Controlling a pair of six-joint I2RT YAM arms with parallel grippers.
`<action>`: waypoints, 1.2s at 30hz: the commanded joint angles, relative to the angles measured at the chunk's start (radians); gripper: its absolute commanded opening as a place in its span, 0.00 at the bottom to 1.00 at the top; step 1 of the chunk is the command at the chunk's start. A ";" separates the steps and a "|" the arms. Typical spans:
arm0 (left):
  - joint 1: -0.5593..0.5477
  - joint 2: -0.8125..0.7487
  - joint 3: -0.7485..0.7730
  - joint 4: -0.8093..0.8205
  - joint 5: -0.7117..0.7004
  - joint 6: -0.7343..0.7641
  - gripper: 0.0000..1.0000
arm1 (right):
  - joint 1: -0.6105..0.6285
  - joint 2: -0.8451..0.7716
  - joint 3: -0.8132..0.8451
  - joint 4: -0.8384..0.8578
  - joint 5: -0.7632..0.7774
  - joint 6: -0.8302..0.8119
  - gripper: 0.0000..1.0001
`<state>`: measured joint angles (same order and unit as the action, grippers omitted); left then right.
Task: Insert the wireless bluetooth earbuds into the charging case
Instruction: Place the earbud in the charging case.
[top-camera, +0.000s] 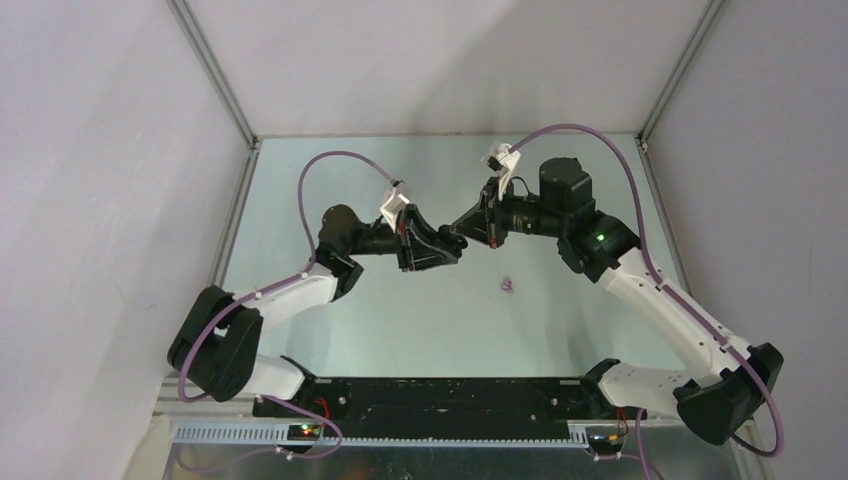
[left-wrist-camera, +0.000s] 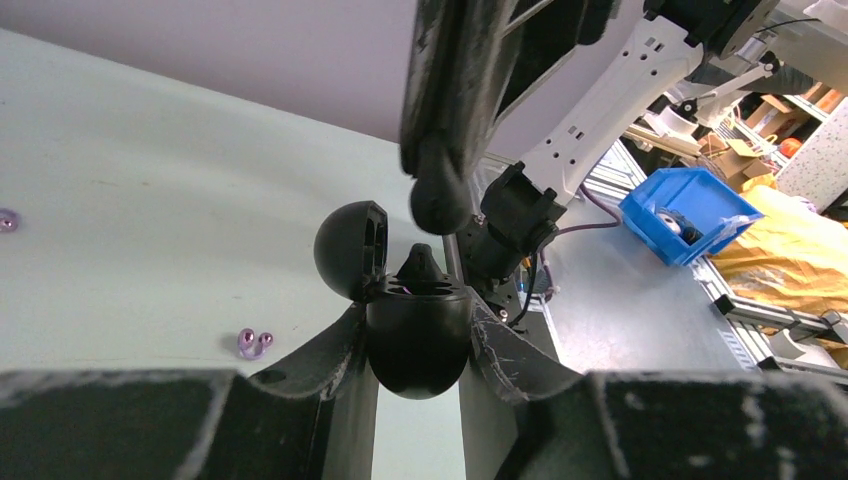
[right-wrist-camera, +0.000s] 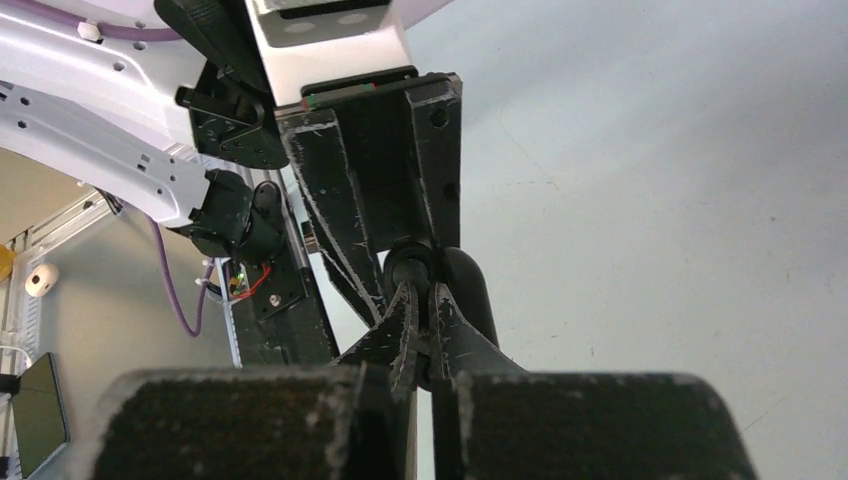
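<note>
My left gripper (left-wrist-camera: 418, 330) is shut on the black oval charging case (left-wrist-camera: 420, 355), gripping its lower half from both sides. The lid (left-wrist-camera: 350, 250) is swung open to the left. A black point (left-wrist-camera: 420, 268) pokes up out of the case's top. My right gripper (left-wrist-camera: 438, 200) comes down from above with its jaws shut, its tips a little above that point. In the right wrist view its fingers (right-wrist-camera: 405, 325) are pressed together. From above, the left gripper (top-camera: 445, 246) and the right gripper (top-camera: 459, 238) meet at mid-table. A pale purple earbud (left-wrist-camera: 252, 343) lies on the table (top-camera: 400, 320).
Another purple bud (left-wrist-camera: 8, 220) lies at the far left edge of the left wrist view. From above, one purple bud (top-camera: 509, 286) lies right of the grippers. Walls and metal posts (top-camera: 212, 70) enclose the table. A blue bin (left-wrist-camera: 685, 215) stands beyond it.
</note>
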<state>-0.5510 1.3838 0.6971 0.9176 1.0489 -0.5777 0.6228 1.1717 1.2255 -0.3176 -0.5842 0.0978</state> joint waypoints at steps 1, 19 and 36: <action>0.004 -0.025 -0.012 0.133 -0.001 -0.038 0.00 | 0.012 0.011 0.000 0.066 0.005 0.006 0.00; 0.002 -0.023 -0.019 0.182 0.014 -0.051 0.00 | 0.049 0.045 -0.026 0.106 -0.012 0.029 0.00; 0.002 -0.032 -0.018 0.177 0.047 -0.034 0.00 | -0.004 -0.018 0.055 0.034 -0.144 -0.003 0.43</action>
<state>-0.5484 1.3823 0.6765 1.0435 1.0729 -0.6285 0.6468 1.2026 1.2167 -0.2821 -0.6724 0.1017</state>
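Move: The right hand already pinches the earbud, with the open charging case some 4 cm below it, about 2 cm to its left and roughly level with it fore and aft. The earbud already in the case lies about 3 cm left and 4 cm below, and the raised lid about 2 cm farther out and 3 cm below, 2 cm left. The left hand holds the case, whose middle is about 1 cm to the right of its hand point, level in height and reach. The right hand carries the pinched earbud about 2 cm left and 1.5 cm down into the free well at the case's right end, beside the earbud already there, while the left hand keeps its grip and brings the case up about 1 cm to meet it. Once there, the right fingers open to a bit under half and let go of the earbud, and the hand eases back and up by about 1 cm, turning slightly counter-clockwise, its spread fingers still around the case's mouth. ##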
